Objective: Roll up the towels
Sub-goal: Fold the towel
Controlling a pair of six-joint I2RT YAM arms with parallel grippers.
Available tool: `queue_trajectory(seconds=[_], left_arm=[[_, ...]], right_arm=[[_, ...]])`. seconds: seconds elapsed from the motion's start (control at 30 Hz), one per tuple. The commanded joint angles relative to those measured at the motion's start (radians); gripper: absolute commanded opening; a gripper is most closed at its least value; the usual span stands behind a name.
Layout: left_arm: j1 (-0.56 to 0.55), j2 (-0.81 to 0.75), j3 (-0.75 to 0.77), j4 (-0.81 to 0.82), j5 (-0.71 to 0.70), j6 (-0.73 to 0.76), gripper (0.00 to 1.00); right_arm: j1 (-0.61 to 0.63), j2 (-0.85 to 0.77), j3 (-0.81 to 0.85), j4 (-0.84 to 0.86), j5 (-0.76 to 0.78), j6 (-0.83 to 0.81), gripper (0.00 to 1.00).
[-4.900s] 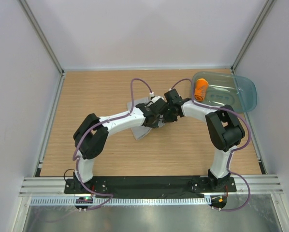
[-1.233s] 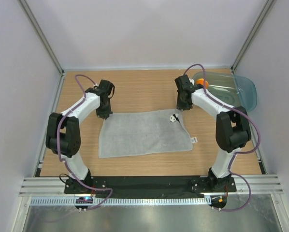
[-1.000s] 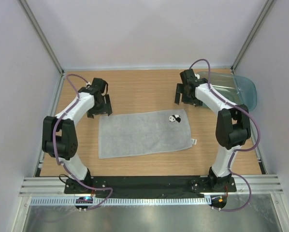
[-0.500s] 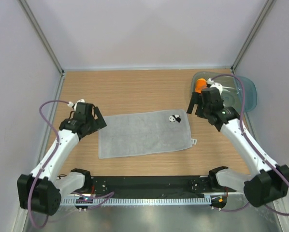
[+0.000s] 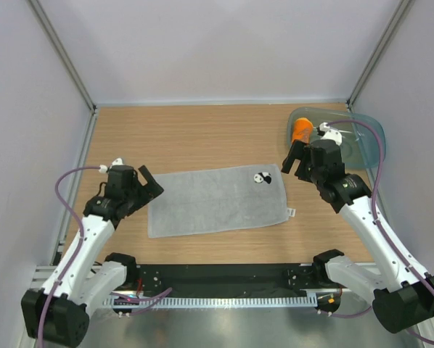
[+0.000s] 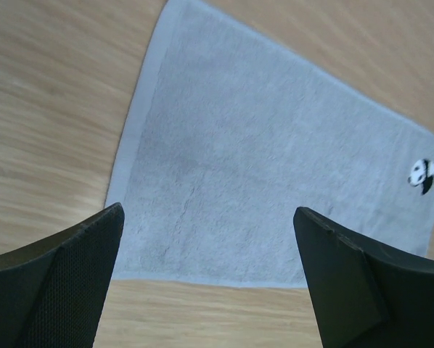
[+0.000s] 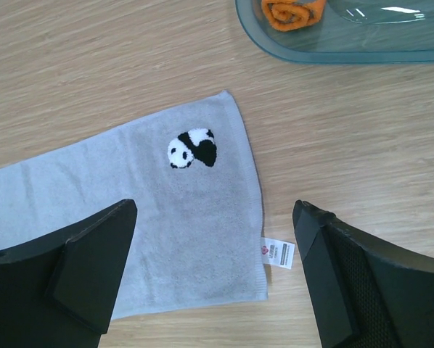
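Observation:
The light grey towel (image 5: 217,199) lies spread flat on the wooden table, its panda emblem (image 5: 261,177) at the far right corner. My left gripper (image 5: 150,185) hovers open just off the towel's left edge, holding nothing. In the left wrist view the grey towel (image 6: 260,167) fills the space ahead of the left gripper (image 6: 207,210). My right gripper (image 5: 295,161) hangs open above the towel's right end. In the right wrist view the right gripper (image 7: 215,205) is over the grey towel (image 7: 72,196). The orange towel (image 5: 300,131) sits rolled in the tub, and that roll (image 7: 293,12) also shows in the right wrist view.
The translucent blue-green tub (image 5: 362,138) stands at the far right corner; its rim (image 7: 347,54) shows in the right wrist view. A white label (image 7: 277,251) sticks out of the grey towel's right edge. White walls enclose the table on three sides.
Both arms rose and moved apart over the towel and now hover beside its ends. The left jaws opened wider. The grey towel lies flat where it was.

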Motion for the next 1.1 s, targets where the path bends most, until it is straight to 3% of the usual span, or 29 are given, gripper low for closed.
queue_trajectory(seconds=[0.0, 0.17, 0.27, 0.6, 0.87, 1.07], left_arm=[[-0.009, 0.094, 0.023, -0.116, 0.125, -0.023, 1.00], [-0.225, 0.174, 0.043, -0.269, -0.141, -0.152, 1.00], [-0.281, 0.173, 0.000, -0.300, -0.228, -0.246, 1.00], [-0.290, 0.113, -0.172, -0.214, -0.209, -0.359, 0.95], [-0.290, 0.200, -0.207, -0.104, -0.186, -0.372, 0.67], [-0.289, 0.183, -0.209, -0.121, -0.217, -0.369, 0.58]], right_arm=[[0.006, -0.002, 0.000, 0.033, -0.034, 0.011, 0.97], [0.005, 0.017, 0.001, 0.016, -0.028, 0.034, 0.97], [0.006, 0.025, 0.000, 0.016, -0.041, 0.037, 0.97], [0.006, 0.061, -0.002, 0.004, -0.054, 0.055, 0.97], [0.006, 0.072, -0.003, -0.002, -0.049, 0.060, 0.97], [0.006, 0.084, -0.009, -0.006, -0.049, 0.060, 0.97]])
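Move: The grey towel's near left corner, the one gone for, lies about 10 cm back from the left hand, 1 cm to its left and 13 cm below. The towel's far left corner is some 11 cm ahead of that hand and 1 cm left, and the panda patch 9 cm ahead and 31 cm right, both on the same table level. From the right hand the near left corner is roughly 11 cm back, 37 cm left and 20 cm down. The towel's near left corner is what the left hand drops to: it draws back about 9 cm and sinks some 12 cm, bowing a little to the right on the way and tipping about 25 degrees further down. Low at the near edge, its wide-open fingers close part way, with the left fingertip beside the corner. The right hand, open, eases down about 3 cm over the towel's right end. ##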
